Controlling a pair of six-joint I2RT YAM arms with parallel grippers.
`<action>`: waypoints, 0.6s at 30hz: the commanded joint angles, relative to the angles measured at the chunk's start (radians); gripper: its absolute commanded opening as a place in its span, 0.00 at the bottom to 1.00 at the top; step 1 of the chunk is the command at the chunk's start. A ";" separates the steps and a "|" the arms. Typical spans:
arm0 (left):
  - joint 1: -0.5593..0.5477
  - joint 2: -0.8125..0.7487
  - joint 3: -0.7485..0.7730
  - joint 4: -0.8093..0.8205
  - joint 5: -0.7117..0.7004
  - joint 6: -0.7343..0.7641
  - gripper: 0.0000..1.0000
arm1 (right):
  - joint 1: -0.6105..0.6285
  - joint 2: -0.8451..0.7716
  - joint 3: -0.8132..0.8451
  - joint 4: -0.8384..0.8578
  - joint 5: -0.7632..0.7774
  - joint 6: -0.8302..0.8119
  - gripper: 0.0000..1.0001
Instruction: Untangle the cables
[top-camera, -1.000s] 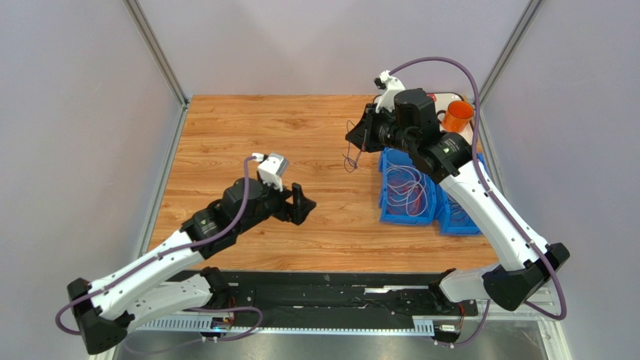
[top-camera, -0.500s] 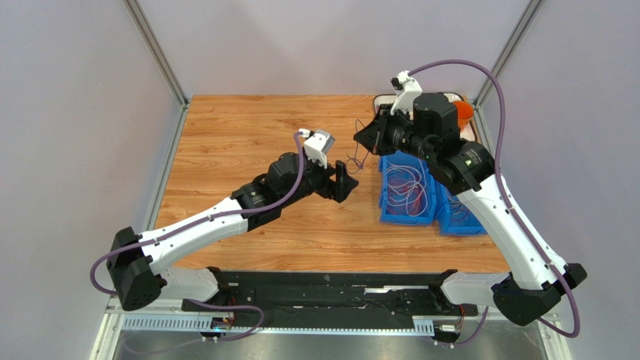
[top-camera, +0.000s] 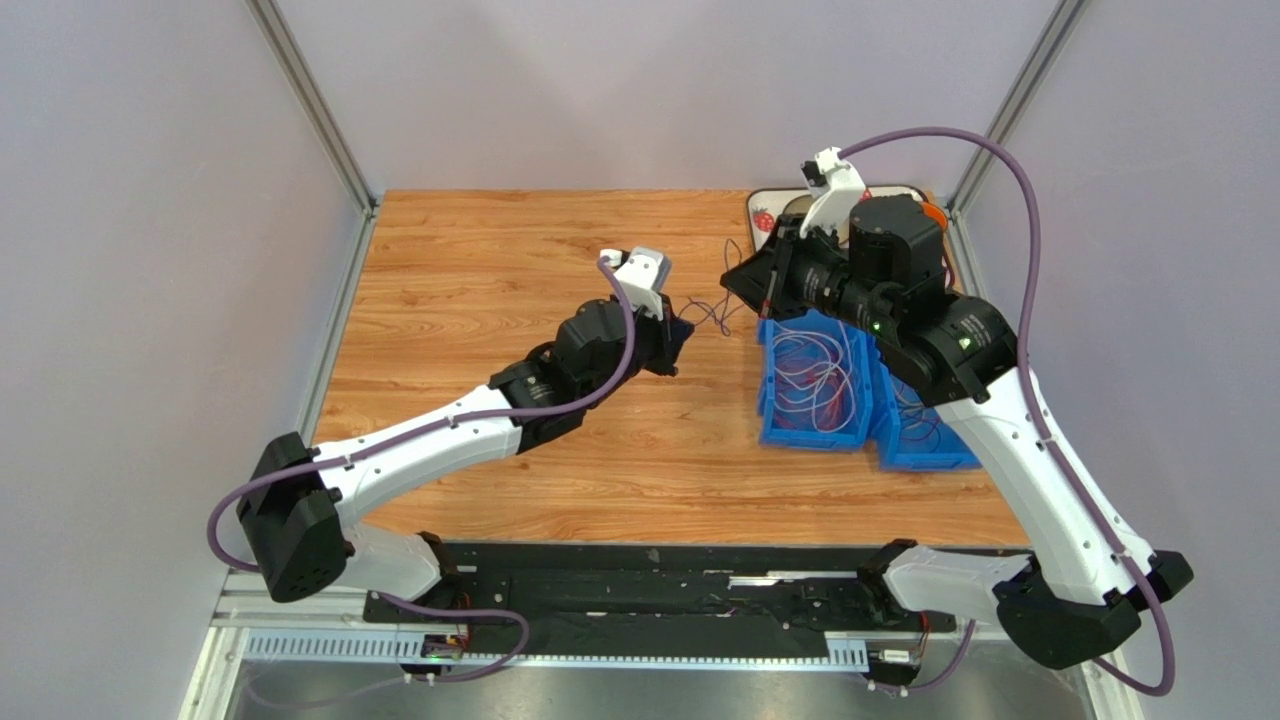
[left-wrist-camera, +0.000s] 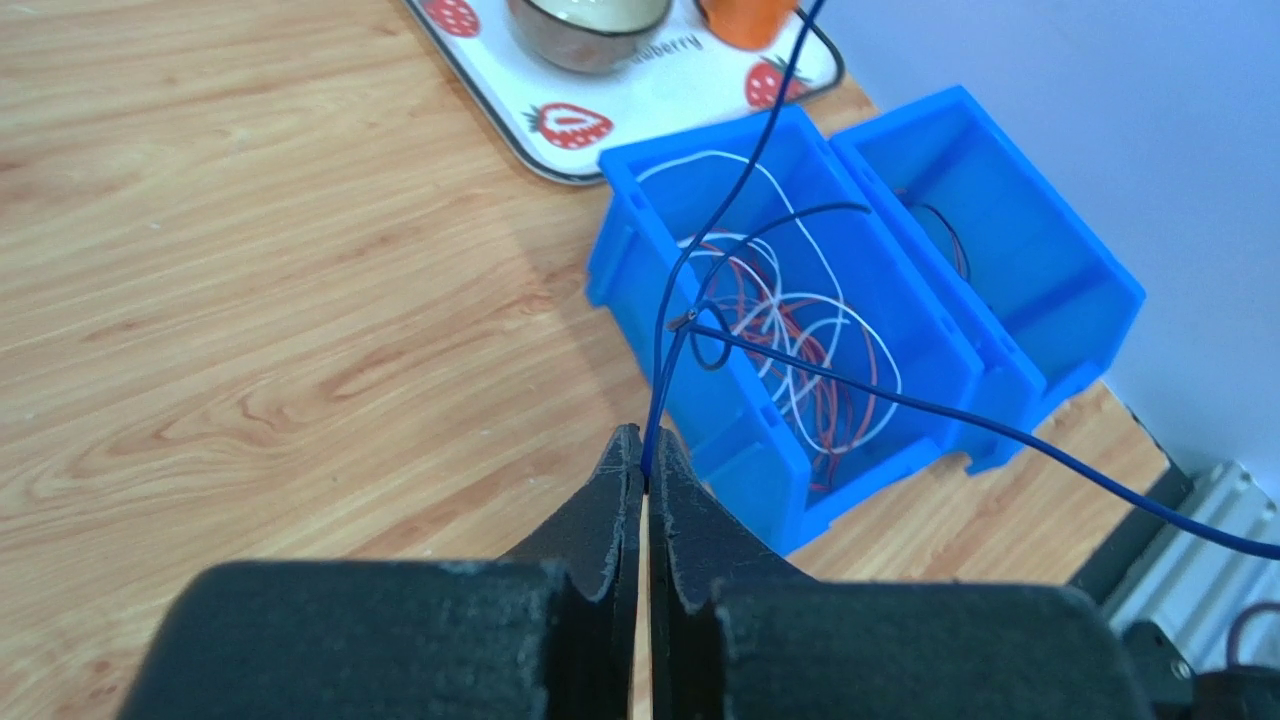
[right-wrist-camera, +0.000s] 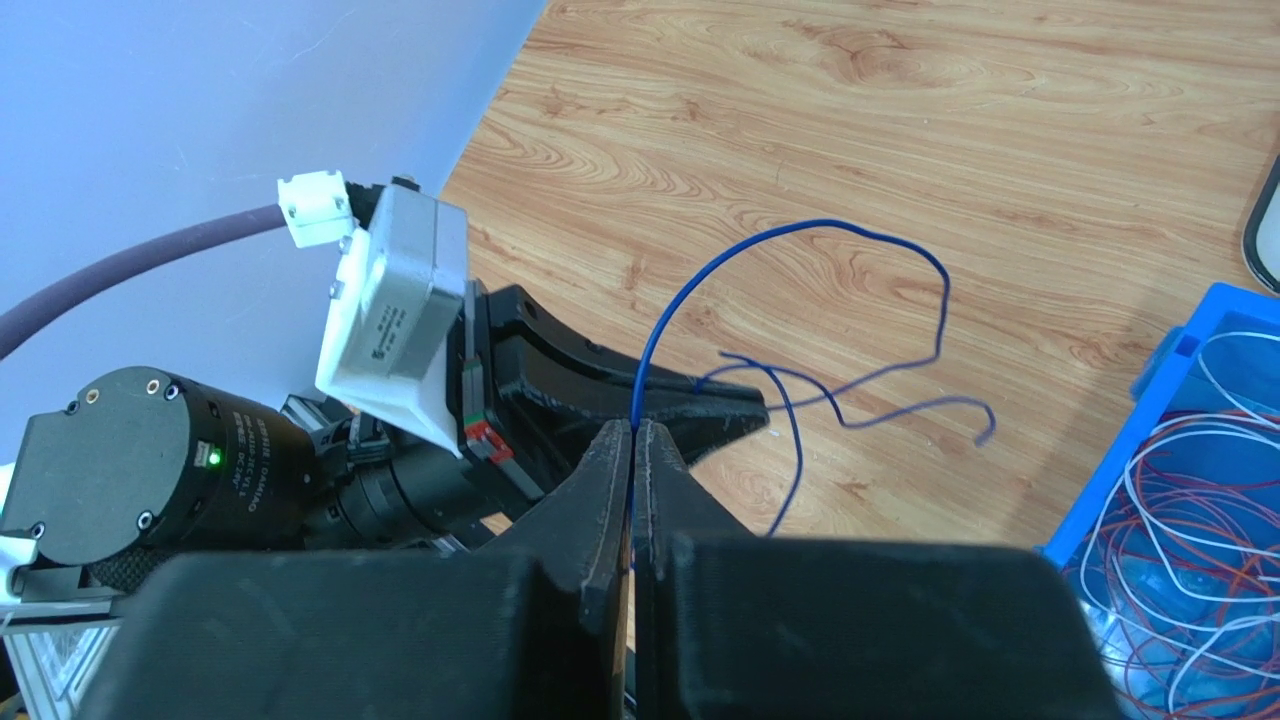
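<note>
A thin dark-blue cable (right-wrist-camera: 842, 228) hangs in loops above the wood table between both grippers. My right gripper (right-wrist-camera: 631, 435) is shut on it, raised over the table (top-camera: 738, 285). My left gripper (left-wrist-camera: 646, 447) is shut on a lower stretch of the same cable (left-wrist-camera: 669, 323), just left of the right one (top-camera: 679, 342). From a small crossing, one strand (left-wrist-camera: 1052, 447) runs off to the right. More cables (left-wrist-camera: 781, 323), white and orange-red, lie coiled in a blue bin (left-wrist-camera: 721, 435); in the top view the bin (top-camera: 812, 435) sits below the right arm.
A second blue bin (left-wrist-camera: 1037, 255) stands against the first, on its right. Behind the bins a strawberry-print tray (left-wrist-camera: 631, 113) carries a bowl (left-wrist-camera: 586, 23) and an orange cup (left-wrist-camera: 747, 18). Metal frame posts rise at the table's back corners.
My left arm has swung right and forward to the hanging cable, and its gripper went from open to shut on it. The right arm drifted slightly right, still holding the cable.
</note>
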 joint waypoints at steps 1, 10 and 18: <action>-0.004 -0.073 -0.037 0.064 -0.112 0.015 0.00 | 0.001 -0.042 0.024 -0.009 0.022 -0.019 0.00; 0.021 -0.113 -0.126 -0.085 -0.222 -0.091 0.04 | -0.033 -0.076 0.257 -0.098 0.147 -0.090 0.00; 0.049 -0.127 -0.149 -0.220 -0.196 -0.148 0.55 | -0.038 -0.079 0.369 -0.126 0.189 -0.102 0.00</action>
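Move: The blue cable hangs between the two hands, pinched by both. Its middle is about 3 cm to the left hand's right, 2 cm ahead and 4 cm above, and roughly 8 cm below, 4 cm ahead and 1 cm left of the right hand. From the right hand, the left blue bin lies some 15 cm right, 9 cm ahead and 33 cm below; the right bin is about 32 cm right and 9 cm ahead at the same depth. The left fingers, shut on the blue cable, draw away leftward about 7 cm, sinking some 6 cm mostly in the second half and turning counter-clockwise, and open to let the cable go. The right hand keeps its pinch and carries the cable up about 13 cm, also going right and a little back, its fingertips tipping upward by nearly 20 degrees. ##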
